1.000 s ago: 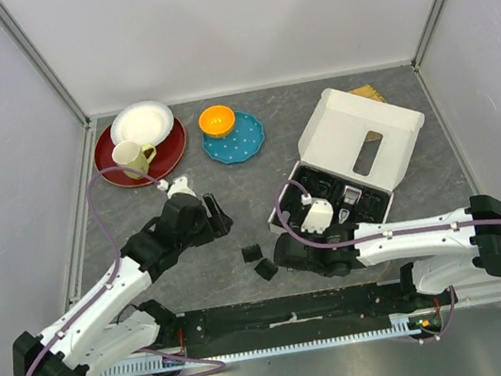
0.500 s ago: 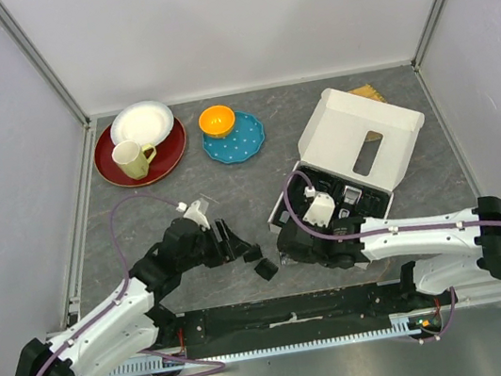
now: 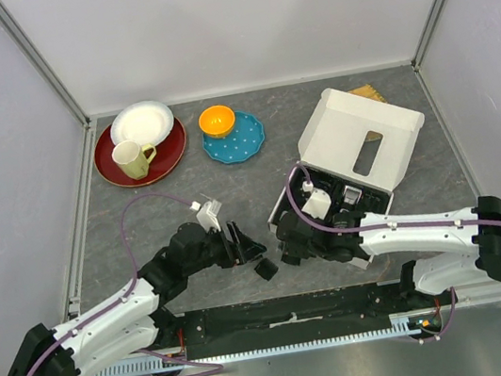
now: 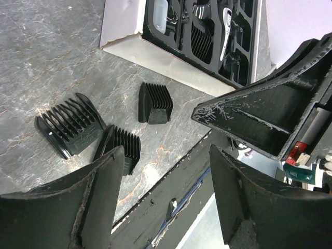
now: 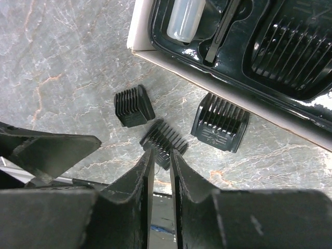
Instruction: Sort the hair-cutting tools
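Three black comb attachments lie on the grey table in front of the box. The small one [image 5: 134, 105] is on the left, a ribbed one [image 5: 162, 142] is nearest the table's front edge, and a broad one [image 5: 220, 128] lies by the box. My right gripper [image 5: 160, 154] hovers over the ribbed comb [image 3: 265, 269] with only a thin slit between its fingers, and I see nothing pinched. My left gripper [image 4: 166, 150] stands open just left of the combs; one finger [image 4: 98, 197] hides part of the ribbed comb [image 4: 122, 148]. A silver-and-black clipper [image 3: 352, 196] rests in the tray.
The white box [image 3: 357, 138] with its lid up holds a black tray [image 5: 290, 78] with more combs and a small clear bottle [image 5: 184, 18]. A red plate [image 3: 113, 172], mug [image 3: 131, 157], white plate [image 3: 141, 121], orange bowl [image 3: 217, 119] and blue plate [image 3: 248, 141] stand far left. The front rail [image 3: 290, 315] is close.
My left gripper has swung right, up to the combs, staying open. My right gripper has drawn back slightly toward the box and its fingers have closed.
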### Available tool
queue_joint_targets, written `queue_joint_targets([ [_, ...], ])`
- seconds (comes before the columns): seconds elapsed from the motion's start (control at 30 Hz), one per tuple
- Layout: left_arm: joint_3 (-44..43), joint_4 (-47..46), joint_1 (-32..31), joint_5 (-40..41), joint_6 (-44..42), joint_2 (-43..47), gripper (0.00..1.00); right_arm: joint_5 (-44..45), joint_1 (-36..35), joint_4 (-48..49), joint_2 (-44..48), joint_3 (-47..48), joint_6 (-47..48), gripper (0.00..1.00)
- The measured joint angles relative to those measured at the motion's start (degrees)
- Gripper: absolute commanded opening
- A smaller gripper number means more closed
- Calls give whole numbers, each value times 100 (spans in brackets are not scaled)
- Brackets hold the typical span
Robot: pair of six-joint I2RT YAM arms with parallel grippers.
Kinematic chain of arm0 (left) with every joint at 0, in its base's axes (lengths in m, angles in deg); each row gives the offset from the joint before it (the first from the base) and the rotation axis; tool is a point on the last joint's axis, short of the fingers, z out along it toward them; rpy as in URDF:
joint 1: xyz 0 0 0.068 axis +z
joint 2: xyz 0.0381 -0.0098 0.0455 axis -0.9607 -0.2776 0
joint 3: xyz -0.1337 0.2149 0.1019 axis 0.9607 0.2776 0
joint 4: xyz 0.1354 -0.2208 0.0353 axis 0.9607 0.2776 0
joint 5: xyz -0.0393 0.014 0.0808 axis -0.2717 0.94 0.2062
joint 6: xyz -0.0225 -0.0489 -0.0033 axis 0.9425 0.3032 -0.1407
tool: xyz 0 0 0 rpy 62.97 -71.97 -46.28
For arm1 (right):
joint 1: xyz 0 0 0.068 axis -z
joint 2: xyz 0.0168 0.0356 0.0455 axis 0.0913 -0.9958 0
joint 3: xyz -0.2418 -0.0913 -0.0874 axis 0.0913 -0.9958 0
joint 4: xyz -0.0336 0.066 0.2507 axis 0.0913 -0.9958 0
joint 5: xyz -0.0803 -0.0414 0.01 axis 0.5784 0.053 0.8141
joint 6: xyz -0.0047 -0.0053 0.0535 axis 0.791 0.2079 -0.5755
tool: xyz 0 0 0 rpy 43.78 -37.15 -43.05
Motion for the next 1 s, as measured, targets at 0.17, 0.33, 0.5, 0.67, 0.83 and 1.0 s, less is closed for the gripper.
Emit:
queue_joint_targets([
  [0.17,-2,125,0,267,0,70,73,0,7,-306,-367,114,157,77],
  [0.33,-61,525,0,673,-2,295,73,31,2,-892,-879,382,337,94],
  [0.5,-232,767,0,927,-4,310,73,48,-4,-1176,-1137,573,361,96],
  [0.67,-321,929,0,1167,-7,310,73,57,7,-1298,-1631,942,356,95],
  [0.83,-348,1196,0,1392,-9,431,73,50,13,-1421,-2157,1185,306,91],
  [1.0,-348,1266,0,1510,-9,505,73,116,46,-1541,-2361,1224,136,90],
])
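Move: The guide comb beside the box lies about 9 cm below the right hand, roughly level fore-and-aft and some 2 cm to its right. The middle comb sits about 3 cm left and 2 cm back of that hand, the far-left comb 6 cm left and 2 cm ahead; the box tray's middle is some 14 cm right and 9 cm ahead. From the left hand, the comb by the box lies about 8 cm right, 3 cm back and 9 cm down. Down by nearly 8 cm and some 2 cm to the right, the right hand sinks onto the guide comb at the box's near wall, spreading its almost shut fingers wide and tipping about 25 degrees until they point more steeply down on either side of that comb. The open left hand backs off about 4 cm left and 3 cm forward, away from it. ##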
